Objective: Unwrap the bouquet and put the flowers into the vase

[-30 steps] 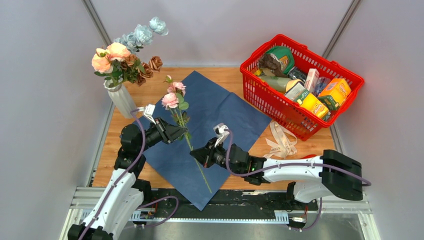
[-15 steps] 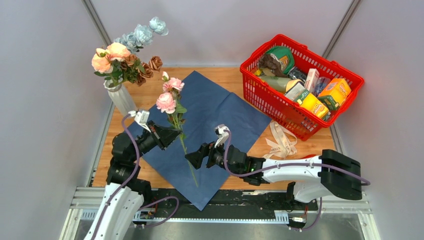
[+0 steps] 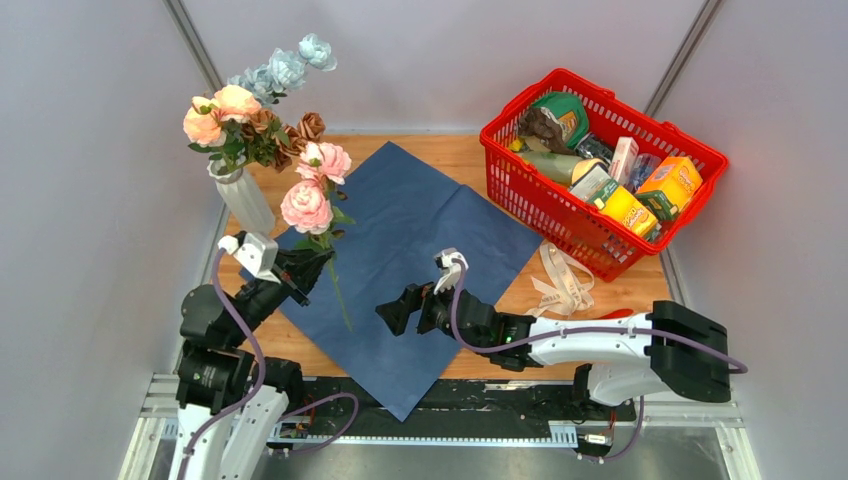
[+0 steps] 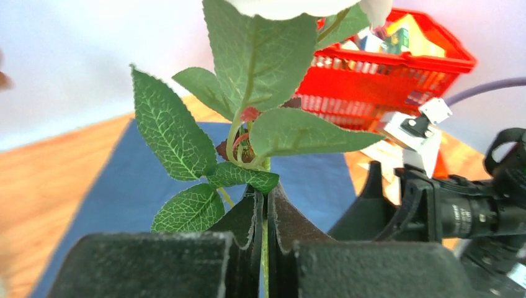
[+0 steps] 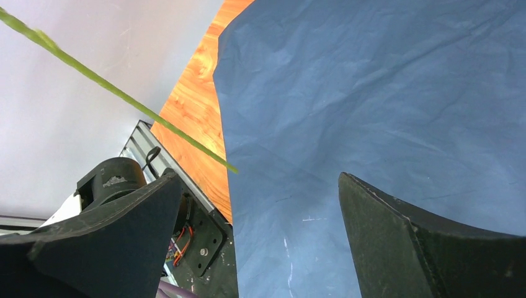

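My left gripper (image 3: 306, 268) (image 4: 268, 194) is shut on the thin green stem (image 4: 265, 248) of a pink flower (image 3: 306, 207), holding it upright in the air above the left edge of the bouquet's blue paper (image 3: 430, 240). The stem's lower end hangs free (image 5: 124, 93). The paper lies spread flat. The white ribbed vase (image 3: 243, 200) stands at the back left, just behind the held flower, and holds pink, pale blue and brown flowers (image 3: 240, 112). My right gripper (image 3: 393, 310) (image 5: 258, 178) hovers open over the paper (image 5: 372, 93), empty.
A red basket (image 3: 520, 190) (image 4: 397, 93) full of groceries stands at the back right. The cream ribbon (image 3: 560, 280) lies loose on the wood right of the paper. Grey walls close in on both sides; a metal rail runs along the near edge.
My right gripper opened and let go of the stem. My left gripper shut on it, lifted the pink flower higher and carried it left towards the vase.
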`<state>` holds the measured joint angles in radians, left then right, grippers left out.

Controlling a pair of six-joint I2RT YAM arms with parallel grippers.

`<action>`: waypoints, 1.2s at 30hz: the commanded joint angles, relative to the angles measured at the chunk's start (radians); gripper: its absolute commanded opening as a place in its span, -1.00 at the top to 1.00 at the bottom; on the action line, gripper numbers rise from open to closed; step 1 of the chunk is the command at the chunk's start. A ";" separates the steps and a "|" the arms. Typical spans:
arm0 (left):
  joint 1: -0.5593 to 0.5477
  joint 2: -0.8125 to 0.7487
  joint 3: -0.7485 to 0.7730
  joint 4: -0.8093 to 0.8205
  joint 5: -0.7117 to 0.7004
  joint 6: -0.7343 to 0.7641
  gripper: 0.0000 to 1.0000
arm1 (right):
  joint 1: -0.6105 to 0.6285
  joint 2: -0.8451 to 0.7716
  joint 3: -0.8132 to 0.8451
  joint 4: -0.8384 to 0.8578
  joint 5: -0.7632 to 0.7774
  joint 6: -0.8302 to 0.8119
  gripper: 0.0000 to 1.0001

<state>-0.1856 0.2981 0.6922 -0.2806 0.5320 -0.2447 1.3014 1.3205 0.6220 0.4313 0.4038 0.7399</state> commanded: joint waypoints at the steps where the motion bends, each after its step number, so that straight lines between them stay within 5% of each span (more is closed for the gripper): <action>1: 0.000 -0.013 0.118 -0.054 -0.148 0.194 1.00 | 0.006 -0.052 0.015 -0.012 0.033 0.009 -1.00; 9: -0.002 -0.017 0.119 0.231 -0.591 0.300 1.00 | 0.006 -0.089 0.024 -0.081 0.066 -0.019 -1.00; 16: 0.000 0.145 0.096 0.616 -0.848 0.591 1.00 | 0.006 -0.162 -0.008 -0.091 0.096 -0.039 -1.00; 21: 0.000 0.260 0.066 0.892 -0.906 0.709 1.00 | 0.006 -0.181 -0.025 -0.089 0.102 -0.043 -1.00; 36: 0.141 0.501 0.161 1.080 -0.837 0.659 1.00 | 0.004 -0.236 -0.064 -0.051 0.109 -0.112 -1.00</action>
<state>-0.0845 0.7685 0.7921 0.6819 -0.3439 0.4343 1.3014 1.1252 0.5800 0.3355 0.4973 0.6708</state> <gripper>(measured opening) 0.017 0.998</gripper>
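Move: My left hand already holds the pink roses by their stem. The white vase they go to has its middle roughly 22 cm ahead, 19 cm to the left and 20 cm lower, its mouth only some 8 cm below me. The peach flowers stand over its mouth, about 23 cm ahead and 16 cm left; the brown roses are 22 cm ahead but only 6 cm left. From my open right hand the vase is about 25 cm ahead and 30 cm left. Keeping my left fingers shut on the pink roses' stem, I swing the hand up and left, then on forward towards the vase: some 18 cm left, 16 cm up and 11 cm forward. Meanwhile the wrist turns about 60 degrees counter-clockwise and tips the fingers upward, swinging the stem's lower end forward. My right hand, still open and empty, backs off a few centimetres right and up. ##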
